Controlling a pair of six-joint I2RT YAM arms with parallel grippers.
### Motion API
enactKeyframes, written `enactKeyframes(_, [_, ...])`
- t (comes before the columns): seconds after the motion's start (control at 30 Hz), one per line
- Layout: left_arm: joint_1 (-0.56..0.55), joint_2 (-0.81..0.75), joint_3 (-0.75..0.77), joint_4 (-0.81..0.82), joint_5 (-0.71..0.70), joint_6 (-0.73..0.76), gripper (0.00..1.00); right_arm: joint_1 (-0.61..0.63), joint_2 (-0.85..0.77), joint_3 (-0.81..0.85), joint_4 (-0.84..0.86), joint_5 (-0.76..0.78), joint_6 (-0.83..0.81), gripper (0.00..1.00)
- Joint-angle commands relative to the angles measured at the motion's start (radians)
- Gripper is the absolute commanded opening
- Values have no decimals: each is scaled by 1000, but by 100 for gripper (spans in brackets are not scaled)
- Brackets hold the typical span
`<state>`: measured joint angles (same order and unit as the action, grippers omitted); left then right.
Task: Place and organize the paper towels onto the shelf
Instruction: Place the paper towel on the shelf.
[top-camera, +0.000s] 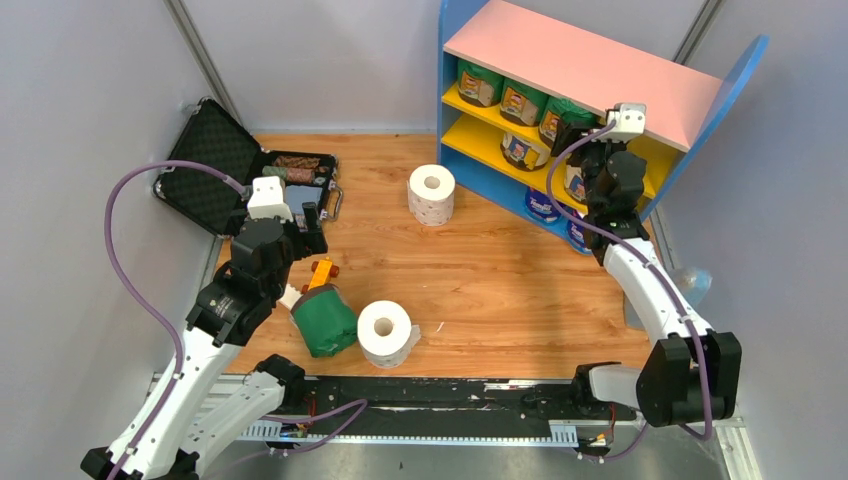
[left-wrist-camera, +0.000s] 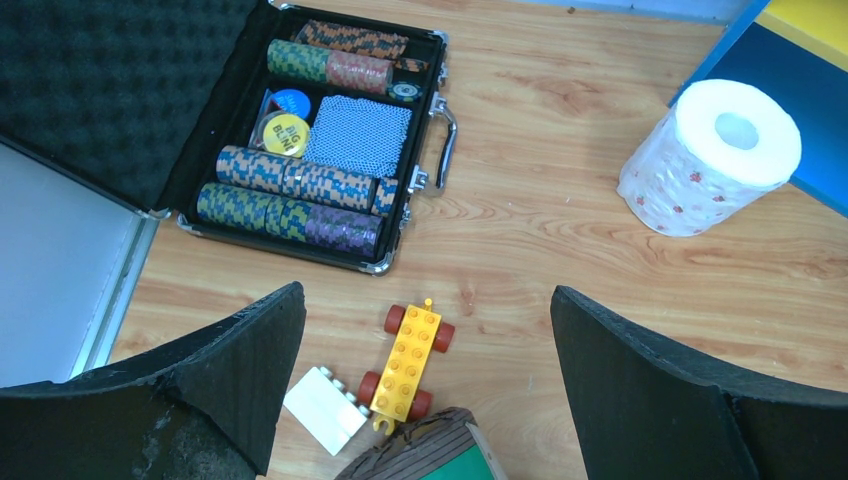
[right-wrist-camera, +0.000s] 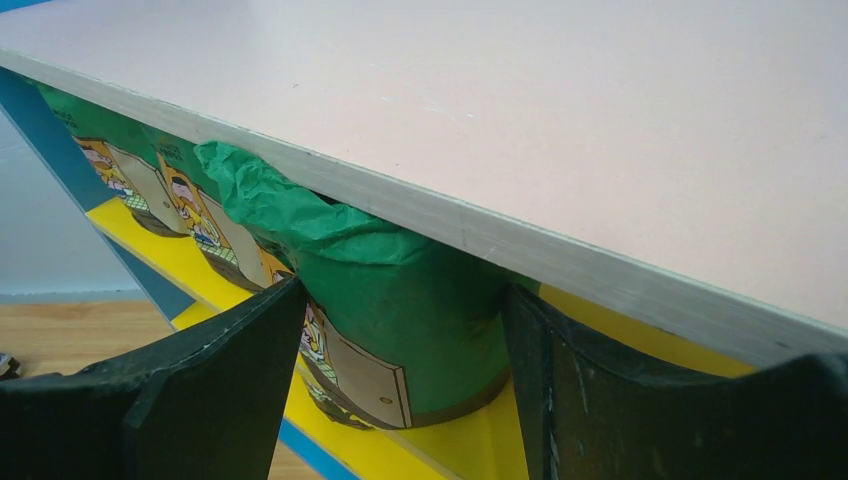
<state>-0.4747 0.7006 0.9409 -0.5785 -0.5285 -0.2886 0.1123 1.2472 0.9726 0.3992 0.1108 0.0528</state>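
Observation:
The shelf (top-camera: 590, 70) stands at the back right, with green-wrapped paper towels (top-camera: 500, 95) on its upper yellow board and blue-and-white ones (top-camera: 542, 205) at the bottom. My right gripper (top-camera: 572, 135) reaches under the pink board (right-wrist-camera: 550, 120). Its jaws press both sides of a green roll (right-wrist-camera: 420, 300) that stands on the yellow board (right-wrist-camera: 480, 440), so the right gripper (right-wrist-camera: 400, 340) is shut on it. My left gripper (left-wrist-camera: 428, 330) hangs open above the floor at the left. Loose on the wood are a green roll (top-camera: 325, 322), a white roll (top-camera: 385, 332) and a dotted white roll (top-camera: 431, 193) (left-wrist-camera: 712, 155).
An open black case (top-camera: 240, 170) (left-wrist-camera: 330, 130) of poker chips lies at the back left. A yellow toy car (left-wrist-camera: 410, 360) and a white block (left-wrist-camera: 322, 408) lie under my left gripper, beside the fallen green roll (left-wrist-camera: 440, 455).

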Motion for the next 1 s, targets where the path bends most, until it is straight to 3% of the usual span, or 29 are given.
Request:
enactKeyframes(0.0, [9, -5, -4, 34, -5, 6, 100, -13, 42, -22, 75, -14, 0, 72])
enactKeyframes(0.27, [10, -6, -4, 34, -2, 6, 100, -14, 37, -52, 104, -197, -7, 74])
enactKeyframes(0.53, [11, -10, -4, 34, -7, 6, 100, -13, -32, -59, 40, -60, -3, 85])
enactKeyframes(0.8, [11, 13, 17, 5, 2, -22, 100, -13, -217, -80, -210, -40, 71, 91])
enactKeyframes(0.87, [11, 32, 30, -34, 14, -52, 100, -12, -266, -86, -287, -115, 111, 99])
enactKeyframes(0.97, [11, 59, 42, -118, 19, -116, 100, 1, -332, -110, -378, -269, 164, 100])
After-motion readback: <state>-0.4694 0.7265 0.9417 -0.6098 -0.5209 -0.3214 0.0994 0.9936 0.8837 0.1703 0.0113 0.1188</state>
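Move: The green-wrapped paper towel is already between the right hand's fingers on the upper yellow shelf, its middle roughly 2 cm ahead, level and centred. From that hand, the next green roll stands about 10 cm left and 6 cm ahead on the same shelf; a beige roll sits one shelf down, about 12 cm left, 1 cm back and 15 cm below. From the left hand, the towel lies about 21 cm ahead, 63 cm right and 6 cm higher. The right hand shifts slightly left, opens wide to release the paper towel, then backs about 7 cm away. ##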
